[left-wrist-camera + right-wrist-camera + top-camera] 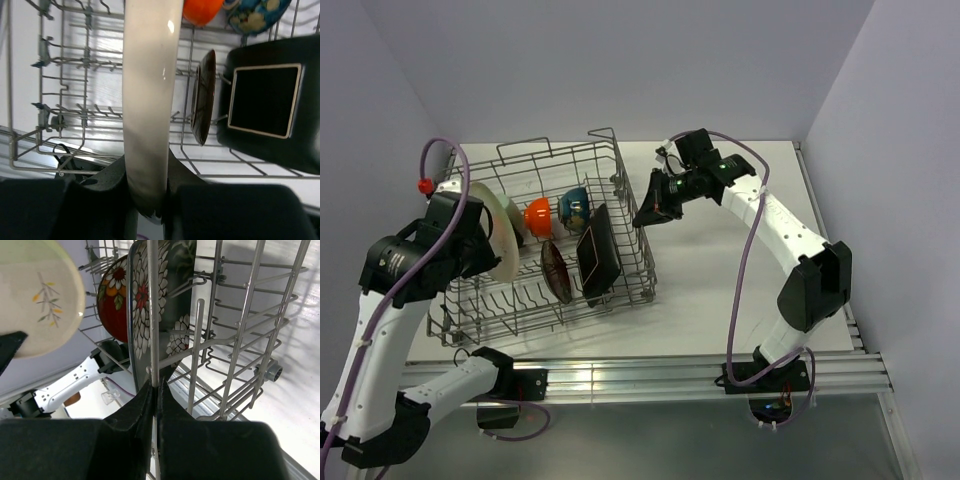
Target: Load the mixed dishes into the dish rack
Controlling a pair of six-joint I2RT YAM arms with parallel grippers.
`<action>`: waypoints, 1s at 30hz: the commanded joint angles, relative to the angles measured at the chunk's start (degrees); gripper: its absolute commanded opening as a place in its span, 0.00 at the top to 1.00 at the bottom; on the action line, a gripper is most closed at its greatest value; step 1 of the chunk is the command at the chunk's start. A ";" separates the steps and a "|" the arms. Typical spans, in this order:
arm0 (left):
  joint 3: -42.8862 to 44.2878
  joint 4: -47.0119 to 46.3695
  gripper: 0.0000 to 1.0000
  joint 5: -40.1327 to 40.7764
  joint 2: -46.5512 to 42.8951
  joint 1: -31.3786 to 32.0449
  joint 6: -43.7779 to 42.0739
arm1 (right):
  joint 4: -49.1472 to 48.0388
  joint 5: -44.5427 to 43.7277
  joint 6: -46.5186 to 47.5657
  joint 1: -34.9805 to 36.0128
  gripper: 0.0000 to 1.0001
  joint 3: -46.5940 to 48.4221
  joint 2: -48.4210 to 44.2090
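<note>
The dish rack (pixel 638 250) stands at the table's left centre. My left gripper (pixel 485 245) (pixel 148 192) is shut on the rim of the pale round plate (pixel 502 225) (pixel 150 100), holding it upright over the rack's left end. Upright in the rack are a red floral plate (pixel 557 272) (pixel 114 305) and a black square floral plate (pixel 598 255) (pixel 265 105) (pixel 145 300). An orange bowl (pixel 538 215) and a dark blue bowl (pixel 574 208) lie behind them. My right gripper (pixel 645 212) (pixel 156 390) is shut on the top rail of the rack's right wall.
Bare white table (pixel 720 290) lies to the right of the rack, under the right arm. Grey walls close in the back and both sides. An aluminium rail (pixel 650 375) runs along the near edge.
</note>
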State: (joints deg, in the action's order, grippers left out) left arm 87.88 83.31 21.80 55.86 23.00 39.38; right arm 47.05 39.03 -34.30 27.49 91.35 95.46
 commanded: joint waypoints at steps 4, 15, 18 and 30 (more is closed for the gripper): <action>-2.97 -7.72 1.00 -6.16 1.62 0.02 -1.41 | -0.38 -2.55 2.23 -0.24 1.00 -0.65 -1.59; -6.05 -4.65 1.00 -3.61 1.54 0.02 4.31 | -1.08 -2.20 2.05 -0.33 1.00 -2.84 -1.94; -6.66 -4.64 1.00 -4.40 1.97 -0.06 3.87 | -1.08 -2.37 2.14 -0.33 1.00 -3.02 -2.12; -8.86 -4.64 1.00 -7.91 1.27 0.02 3.16 | -1.08 -2.38 2.14 -0.33 1.00 -3.55 -2.30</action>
State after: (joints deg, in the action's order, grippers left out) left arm 78.43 81.82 14.46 58.98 22.94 42.48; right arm 44.88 39.66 -34.20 27.38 89.56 94.63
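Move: The left hand, still pinching the pale plate by its edge, is taking it to the open slot in the rack, about 5 cm ahead, 3 cm right and some 20 cm below. The red plate stands about 9 cm right and 4 cm ahead of this hand, the black plate some 17 cm right and 7 cm ahead, and the orange bowl 5 cm right and 14 cm ahead, all roughly 18 cm lower. From the right hand the slot is some 24 cm left, 6 cm back and 15 cm down. The left hand lowers the pale plate about 6 cm into the rack's open slot beside the red plate, drifting 2 to 3 cm right as it sinks and tipping its fingers some 10 degrees further down; most of the drop comes quickly, then it pauses and eases down the last centimetre with its grip kept. Meanwhile the right hand stays where it is, its shut fingers still pinching the upright wire on the rack's right side. ##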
